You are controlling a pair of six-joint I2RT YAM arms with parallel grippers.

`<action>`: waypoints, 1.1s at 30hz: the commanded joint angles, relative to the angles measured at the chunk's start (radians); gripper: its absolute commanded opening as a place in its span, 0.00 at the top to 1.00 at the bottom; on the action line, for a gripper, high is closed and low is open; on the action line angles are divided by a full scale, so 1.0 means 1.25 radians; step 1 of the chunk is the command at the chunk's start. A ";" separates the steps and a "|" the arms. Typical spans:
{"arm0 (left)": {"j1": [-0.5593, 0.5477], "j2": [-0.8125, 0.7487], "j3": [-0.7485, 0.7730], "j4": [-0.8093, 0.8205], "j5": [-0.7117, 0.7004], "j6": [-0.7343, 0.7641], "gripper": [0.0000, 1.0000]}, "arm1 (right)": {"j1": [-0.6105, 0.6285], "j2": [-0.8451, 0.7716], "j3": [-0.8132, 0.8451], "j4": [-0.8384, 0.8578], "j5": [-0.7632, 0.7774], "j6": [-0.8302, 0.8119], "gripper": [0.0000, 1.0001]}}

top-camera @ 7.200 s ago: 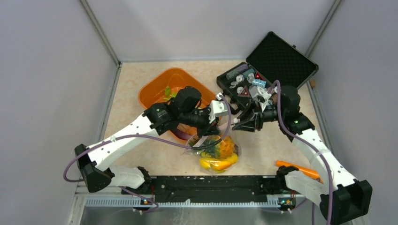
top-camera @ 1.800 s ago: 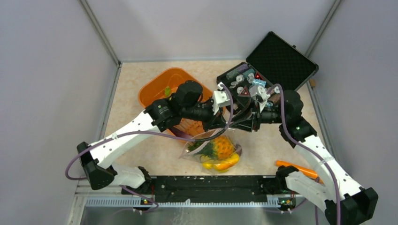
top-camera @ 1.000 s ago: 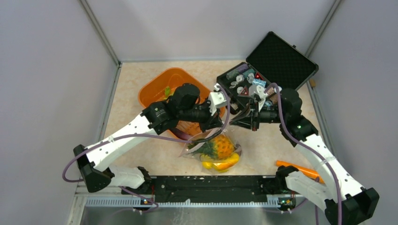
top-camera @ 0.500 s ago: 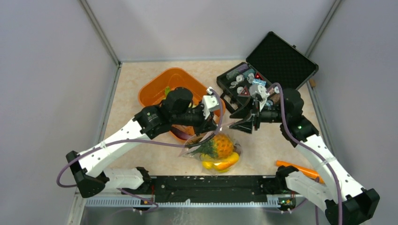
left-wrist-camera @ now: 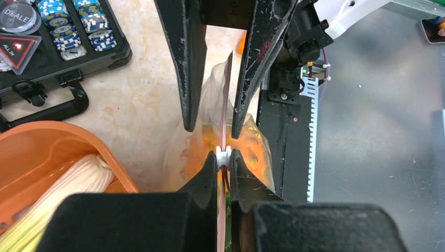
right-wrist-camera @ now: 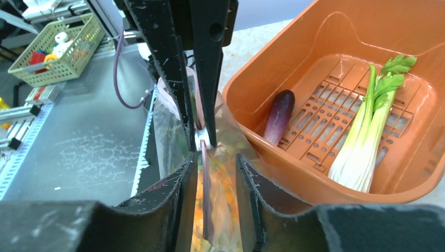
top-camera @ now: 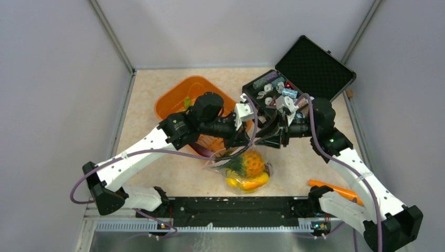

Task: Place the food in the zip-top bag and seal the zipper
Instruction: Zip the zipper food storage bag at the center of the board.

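The zip-top bag (top-camera: 242, 169) lies at the front middle with a pineapple (top-camera: 251, 163) and yellow food (top-camera: 242, 184) inside. Its mouth is lifted, and the pink zipper (left-wrist-camera: 226, 105) runs stretched between both grippers. My left gripper (left-wrist-camera: 224, 155) is shut on the zipper at its white slider (right-wrist-camera: 202, 140). My right gripper (right-wrist-camera: 215, 157) is open, its fingers (left-wrist-camera: 184, 68) on either side of the strip without touching it. A purple eggplant (right-wrist-camera: 278, 116) and a leafy stalk (right-wrist-camera: 367, 131) lie in the orange tub (right-wrist-camera: 273, 58).
The orange tub (top-camera: 176, 102) stands behind the left arm, close to the bag. An open black case (top-camera: 309, 65) of chips and trinkets sits at the back right. An orange object (top-camera: 336, 189) lies by the right arm's base. A black rail (top-camera: 236, 205) runs along the near edge.
My right gripper is closing around the zipper strip. My left gripper swung left with the bag's mouth half a second ago and has since come back right.
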 commanded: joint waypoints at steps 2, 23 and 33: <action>-0.004 0.005 0.040 0.037 0.025 0.006 1.00 | 0.020 0.007 0.029 -0.010 -0.025 -0.037 0.78; -0.003 -0.126 -0.080 -0.056 -0.179 0.004 1.00 | 0.022 -0.022 0.047 -0.043 0.139 -0.035 1.00; -0.002 -0.174 -0.124 -0.065 -0.219 -0.008 1.00 | 0.022 -0.036 0.033 -0.013 0.148 -0.022 1.00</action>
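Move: The right hand's open fingers straddle the bag's zip strip, which runs about 1 cm back and 1 cm below the point between the pads; the white slider is some 3 cm to its left, still pinched by the left hand. From the left hand, the zip's open end lies roughly 14 cm left, 6 cm back and 5 cm lower. The orange basket's middle is about 16 cm left, 8 cm ahead and 14 cm below; the bagged food hangs some 9 cm back, 2 cm right and 12 cm below. The right fingers close and pinch the zip strip just right of the slider, then keep hold as an anchor while that hand eases a couple of centimetres forward. Only after that does the left hand, still gripping the slider, draw it along the zip to the left towards the open end, about 5 cm, sinking slightly and turning some 10 degrees counter-clockwise. ##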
